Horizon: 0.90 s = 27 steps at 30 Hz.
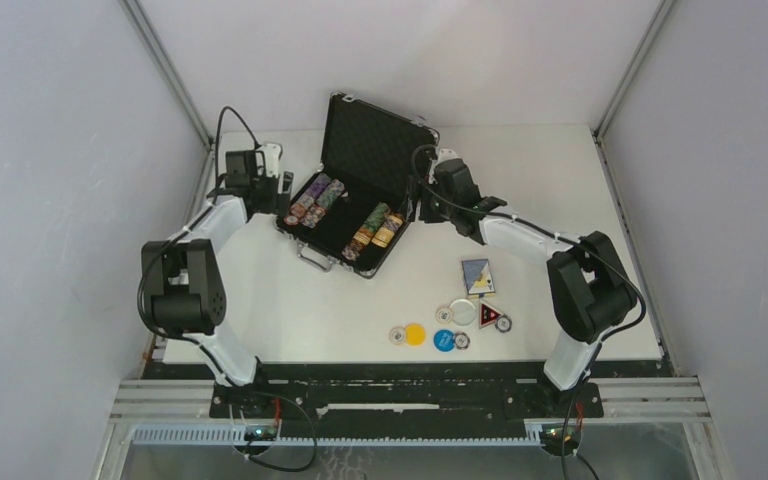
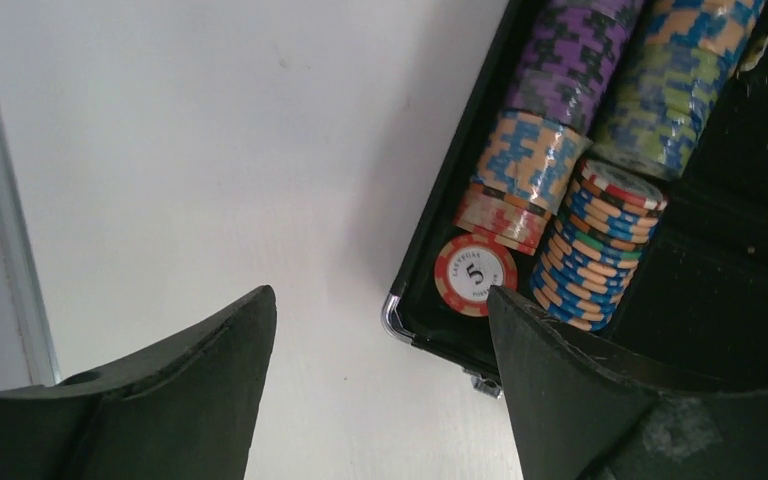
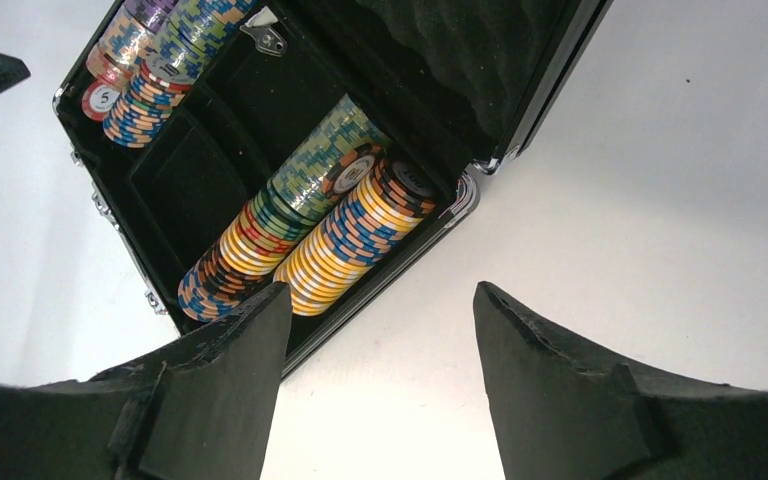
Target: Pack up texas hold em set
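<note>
The black briefcase [image 1: 340, 250] lies open mid-table with its foam-lined lid [image 1: 375, 145] upright. Multicoloured chip stacks [image 1: 312, 200] fill its left slots and more chip stacks [image 1: 375, 228] its right slots. My left gripper [image 1: 282, 193] is open at the case's left corner [image 2: 392, 318], one finger [image 2: 580, 400] over the case and the other over the table. A red "5" chip [image 2: 474, 273] lies flat in that corner. My right gripper [image 3: 381, 286] is open beside the case's right wall [image 3: 400, 268], holding nothing. The card deck [image 1: 477, 276], yellow button [image 1: 415, 334], blue button [image 1: 444, 340], white button [image 1: 463, 313] and triangle token [image 1: 489, 318] lie on the table.
A few loose chips [image 1: 397, 335] lie among the buttons at the front right of the table. The case's middle compartment [image 3: 185, 190] holds only a small metal piece. Grey walls close in the table [image 1: 280, 300] on the left, right and back.
</note>
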### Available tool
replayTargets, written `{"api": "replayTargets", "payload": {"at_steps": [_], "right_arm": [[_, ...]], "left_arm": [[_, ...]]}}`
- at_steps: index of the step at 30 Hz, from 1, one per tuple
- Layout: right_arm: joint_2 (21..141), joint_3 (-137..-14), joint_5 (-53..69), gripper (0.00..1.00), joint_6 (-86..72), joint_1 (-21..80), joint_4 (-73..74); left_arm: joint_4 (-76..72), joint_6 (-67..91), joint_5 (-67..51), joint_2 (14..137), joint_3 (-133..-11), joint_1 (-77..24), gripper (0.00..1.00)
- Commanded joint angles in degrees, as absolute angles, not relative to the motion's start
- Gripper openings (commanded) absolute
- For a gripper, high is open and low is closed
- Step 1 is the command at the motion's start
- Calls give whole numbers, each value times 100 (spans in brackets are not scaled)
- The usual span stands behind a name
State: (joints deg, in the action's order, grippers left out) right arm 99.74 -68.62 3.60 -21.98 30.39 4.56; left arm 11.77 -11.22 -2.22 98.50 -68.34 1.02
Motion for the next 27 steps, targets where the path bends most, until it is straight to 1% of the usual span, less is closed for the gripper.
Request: {"api": "replayTargets", "payload": {"at_steps": [1,4,10,13,19,22,24,27], "right_arm": [[9785,-6895,540,74,-2236,3024,260],[9776,-6890,560,74,-2267,3040,371],[9755,-6774,527,74,-2247,3060,450],[9714,-6691,557,74,-2275,3059,405],[9657,-6625,583,73,-2281,3076,370],[9618,-6565,588,73,-2277,3067,357],[9600,-6533,589,73,-2274,3067,344],[9589,-6491,605,73,-2277,3067,337]], "left_arm": [[1740,-1595,-471,9978,-7321,89,81],[2020,-1684,-201,10188,-7515,95,77],[2385,-1758,-40,10537,-7743,94,60],[2388,-1788,-30,10579,-7712,84,58],[2523,-1842,-93,10760,-7838,21,57],[2683,-1850,-195,10925,-7974,1,51],[2769,-1861,-158,11017,-8046,-16,50],[2937,-1841,-157,11144,-8173,-28,41]]}}
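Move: The left gripper, empty, hovers over the left front corner of the open chip case, which lies roughly 8 cm below, 2 cm back and 1 cm to its right. The loose 5 chip sits about 4 cm to the gripper's right, straight level, and the purple chip row about 7 cm right and 7 cm ahead. The right gripper has the case's right rim some 4 cm to its left and 8 cm below; that left corner lies about 31 cm to its left and 2 cm ahead. Lower the left gripper about 5 cm towards the case's left front corner, drawing back slightly and tipping the fingers some 15 degrees steeper, so that they come to straddle the corner, one outside it and one on the chip side. Narrow the opening to roughly half on the way, without shutting. Meanwhile ease the open right gripper down and back by about 2 cm each beside the case's right rim. ##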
